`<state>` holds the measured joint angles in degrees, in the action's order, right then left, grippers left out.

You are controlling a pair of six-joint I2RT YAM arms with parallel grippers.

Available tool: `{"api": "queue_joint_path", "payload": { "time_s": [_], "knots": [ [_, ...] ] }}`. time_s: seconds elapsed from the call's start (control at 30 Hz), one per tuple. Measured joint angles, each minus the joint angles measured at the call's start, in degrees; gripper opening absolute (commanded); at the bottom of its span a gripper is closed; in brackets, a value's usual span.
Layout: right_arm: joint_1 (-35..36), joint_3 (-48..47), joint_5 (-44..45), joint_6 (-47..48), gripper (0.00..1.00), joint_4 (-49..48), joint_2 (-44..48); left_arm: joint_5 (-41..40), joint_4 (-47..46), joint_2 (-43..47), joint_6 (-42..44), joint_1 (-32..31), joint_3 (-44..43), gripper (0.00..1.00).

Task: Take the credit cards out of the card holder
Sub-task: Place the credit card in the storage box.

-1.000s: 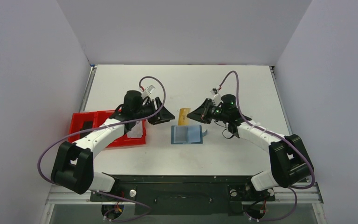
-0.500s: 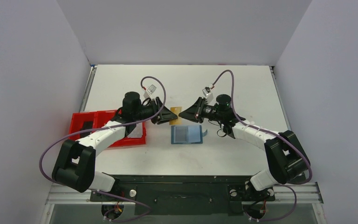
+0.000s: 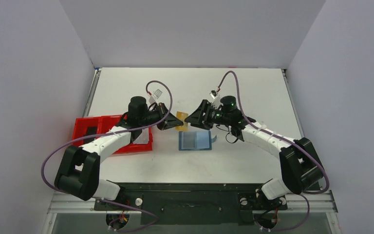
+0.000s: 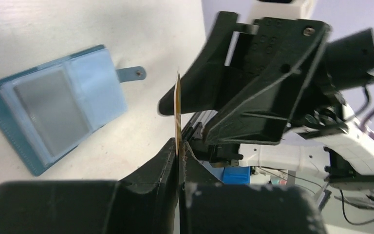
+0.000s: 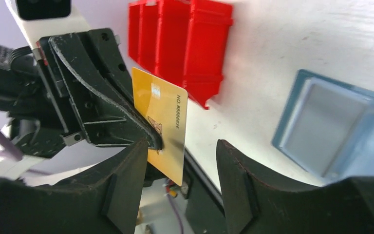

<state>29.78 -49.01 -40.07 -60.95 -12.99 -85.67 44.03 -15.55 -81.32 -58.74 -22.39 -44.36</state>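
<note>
The gold credit card hangs in the air between the two arms, above the table. My left gripper is shut on it; the left wrist view shows the card edge-on, pinched at my fingertips. My right gripper faces it, open. In the right wrist view the card stands near my left finger, apart from both pads. The blue card holder lies open and flat on the table, with its grey window pocket empty.
A red three-compartment tray sits on the table under the left arm, also seen as the red tray from the right wrist. The holder's dark blue tab sticks out to its right. White walls enclose the table.
The right gripper carried the gold card left to the left gripper. The left gripper shut on the card and the right gripper opened, letting go.
</note>
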Motion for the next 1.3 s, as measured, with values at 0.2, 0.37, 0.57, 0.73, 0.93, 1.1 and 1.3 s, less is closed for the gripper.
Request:
{"api": "queue_joint_path", "payload": {
  "time_s": [0.2, 0.37, 0.57, 0.73, 0.93, 1.1, 1.3],
  "knots": [
    [0.3, -1.3, 9.9, 7.4, 0.51, 11.9, 4.9, -10.8, 14.6, 4.9, 7.3, 0.1, -0.7, 0.00],
    [0.2, -1.3, 15.0, 10.6, 0.52, 17.6, 6.8, -24.5, 29.7, 12.2, 14.7, 1.6, -4.5, 0.00],
    [0.2, -1.2, 17.4, 12.7, 0.51, 20.8, 6.8, -43.6, 45.4, 20.0, 22.8, 4.5, -8.4, 0.00],
    [0.2, -1.2, 17.1, 13.3, 0.51, 21.3, 6.6, -57.1, 54.4, 23.2, 28.9, 8.3, -9.8, 0.00],
    [0.5, -2.8, 16.0, 14.7, 0.51, 23.8, 3.9, -69.4, 58.5, 20.3, 32.7, 10.1, -11.0, 0.00],
    [0.7, -3.5, 15.1, 15.8, 0.51, 25.0, 3.5, -74.5, 58.7, 14.6, 34.1, 11.8, -11.0, 0.00],
    [0.7, -3.5, 14.3, 16.6, 0.51, 26.2, 3.6, -79.4, 58.3, 7.7, 36.4, 12.8, -11.0, 0.00]
  ]
}}
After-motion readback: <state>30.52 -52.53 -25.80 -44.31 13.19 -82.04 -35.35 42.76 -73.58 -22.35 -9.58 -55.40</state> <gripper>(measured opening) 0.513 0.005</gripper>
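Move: The left hand already grips the gold card. The storage box's middle compartment, with the other gold cards, lies about 33 cm to its left, 4 cm ahead and 17 cm below; the silver-card compartment is some 20 cm left, also 4 cm ahead. The card holder sits about 6 cm right and 2 ahead. From the open right hand, the holder is about 3 cm right, 2 ahead and 18 below, the middle compartment roughly 36 cm left and 4 ahead. Keeping the gold card pinched, the left hand dips slightly, then sweeps about 32 cm left past the silver-card compartment to the middle one, sinking to about 6 cm below its start. Its wrist turns nearly 100 degrees on the way, from fingers pointing right to forward-left and steeply down. The open right hand sinks 5 cm and backs 4 cm right, towards the card holder. ##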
